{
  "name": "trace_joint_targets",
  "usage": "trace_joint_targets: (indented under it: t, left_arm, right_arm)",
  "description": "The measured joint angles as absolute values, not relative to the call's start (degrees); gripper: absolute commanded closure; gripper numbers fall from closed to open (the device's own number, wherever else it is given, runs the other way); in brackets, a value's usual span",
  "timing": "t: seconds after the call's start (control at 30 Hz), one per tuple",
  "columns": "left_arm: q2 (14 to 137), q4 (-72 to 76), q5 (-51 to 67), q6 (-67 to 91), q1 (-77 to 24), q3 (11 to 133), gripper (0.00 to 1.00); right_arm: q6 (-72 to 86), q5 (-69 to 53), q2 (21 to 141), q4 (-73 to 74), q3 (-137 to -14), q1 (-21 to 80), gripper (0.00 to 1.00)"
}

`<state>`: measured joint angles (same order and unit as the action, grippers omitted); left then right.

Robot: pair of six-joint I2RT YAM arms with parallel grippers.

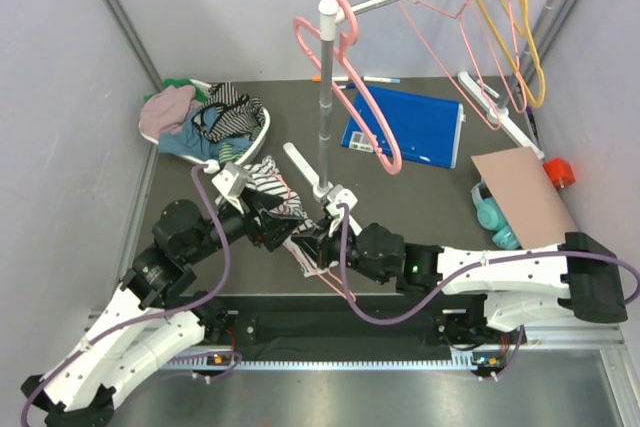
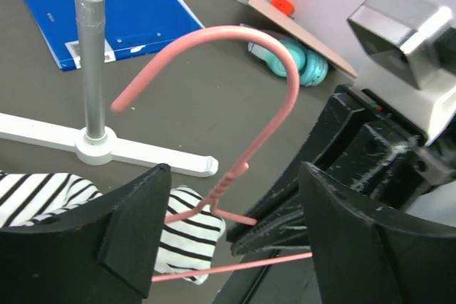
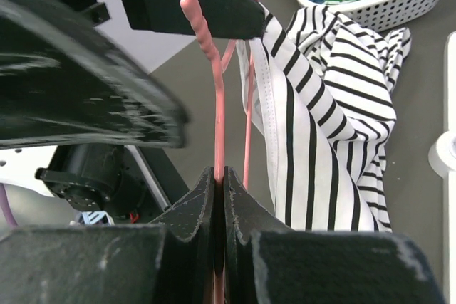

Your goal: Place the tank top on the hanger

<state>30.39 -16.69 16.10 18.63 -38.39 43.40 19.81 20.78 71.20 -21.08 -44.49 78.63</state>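
Note:
The thin pink hanger (image 2: 214, 31) stands tilted above the table with its hook up. My right gripper (image 3: 219, 176) is shut on one of its wires near the neck. The white, black-striped tank top (image 3: 320, 140) hangs bunched over the hanger's far side, and a fold (image 2: 187, 236) shows under the twisted neck. My left gripper (image 2: 228, 240) is open, its two fingers standing either side of the neck and lower wire. From above, both grippers meet at the table's near centre, left (image 1: 268, 222) and right (image 1: 310, 240).
A rack pole (image 1: 325, 97) on a white base stands just behind the grippers, with thick pink hangers (image 1: 365, 107) and a yellow one (image 1: 520, 37) on its bar. A laundry basket (image 1: 205, 122) sits far left; blue folder (image 1: 410, 125), cardboard (image 1: 525, 192) and teal headphones (image 1: 495, 217) lie right.

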Motion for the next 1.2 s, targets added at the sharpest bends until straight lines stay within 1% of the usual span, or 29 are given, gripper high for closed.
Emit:
trace_joint_targets:
  t: [0.07,0.1,0.17,0.2,0.27,0.3,0.43,0.47,0.5,0.57,0.6,0.67,0.7,0.8,0.9,1.07,1.2]
  left_arm:
    - [31.2,-16.71,16.05,18.02,-38.39,43.4,0.33]
    - [31.62,-16.73,16.03,17.67,-38.37,43.42,0.4]
    - [32.73,-16.93,15.77,16.82,-38.39,43.51,0.5]
    - [33.08,-17.17,15.51,16.34,-38.39,43.57,0.58]
    - [33.36,-17.37,14.83,15.35,-38.37,43.62,0.67]
    - [33.52,-17.52,14.5,14.9,-38.37,43.62,0.79]
    - [33.54,-19.49,11.88,11.7,-38.09,43.62,1.0]
    - [33.54,-19.84,11.33,11.46,-37.98,43.62,1.0]
    - [33.54,-19.81,11.14,11.22,-38.02,43.62,1.0]
    - [33.58,-19.97,11.0,10.59,-38.06,43.62,1.0]
    - [33.67,-19.97,11.03,10.33,-38.09,43.62,1.0]
    - [33.91,-19.97,11.09,9.87,-38.24,43.62,1.0]
    - [34.0,-19.99,11.07,9.41,-38.33,43.62,1.0]
    - [34.04,-20.16,10.83,7.84,-38.44,43.59,1.0]
    - [34.02,-20.18,9.52,6.72,-38.41,43.35,1.0]
    - [34.37,-20.18,5.76,5.67,-38.41,42.96,1.0]
    - [36.77,-20.18,2.44,5.52,-38.41,42.96,1.0]
  right_arm:
    - [20.18,20.38,71.79,-21.61,-44.8,78.63,1.0]
    - [20.29,20.21,71.88,-21.8,-44.82,78.63,1.0]
    - [20.73,19.88,71.92,-22.0,-44.82,78.63,1.0]
    - [20.84,19.84,71.99,-22.2,-44.82,78.63,1.0]
    - [21.08,19.84,72.29,-22.74,-44.82,78.63,1.0]
    - [21.15,19.86,72.53,-22.94,-44.82,78.63,1.0]
    - [21.67,20.23,73.47,-24.03,-45.21,78.65,0.99]
    - [21.69,20.56,73.49,-23.94,-45.3,78.63,0.97]
    - [21.71,20.78,73.6,-23.99,-45.32,78.63,0.91]
    - [22.13,21.04,73.73,-23.99,-45.32,78.63,0.86]
    - [22.22,21.3,73.73,-23.92,-45.32,78.63,0.76]
    - [22.63,21.76,73.71,-23.92,-45.32,78.63,0.6]
    - [22.81,21.87,73.63,-23.79,-45.32,78.63,0.44]
    - [23.55,22.37,72.4,-22.35,-45.3,78.63,0.27]
    - [24.32,22.81,68.49,-20.58,-44.14,78.63,0.22]
    - [26.26,23.73,56.49,-16.51,-38.5,78.67,0.23]
    - [27.57,25.34,50.35,-12.95,-36.25,80.18,0.25]
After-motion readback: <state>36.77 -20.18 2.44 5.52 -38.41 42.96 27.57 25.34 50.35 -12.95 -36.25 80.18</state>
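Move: The pink hanger's neck stands between the left hand's open fingers, about 2 cm ahead of the left hand point, 1 cm right and 2 cm below. The striped tank top's middle is some 4 cm ahead, 3 cm left and 12 cm below; the rack's pole foot roughly 9 cm ahead, 8 cm right and 18 cm below. The right hand still grips the hanger beside the neck, which is about 1 cm ahead, 2 cm left and 1 cm above the right hand point. Forward and down a few centimetres, the left hand closes its open fingers on the hanger at the base of the hook while the right holds its side steady. The right fingers then spread wide and let go, backing off some 8 cm right and a little up. Keeping its pinch, the left carries the hanger on forward, down and slightly left, tipping its fingers down about 15 degrees. ##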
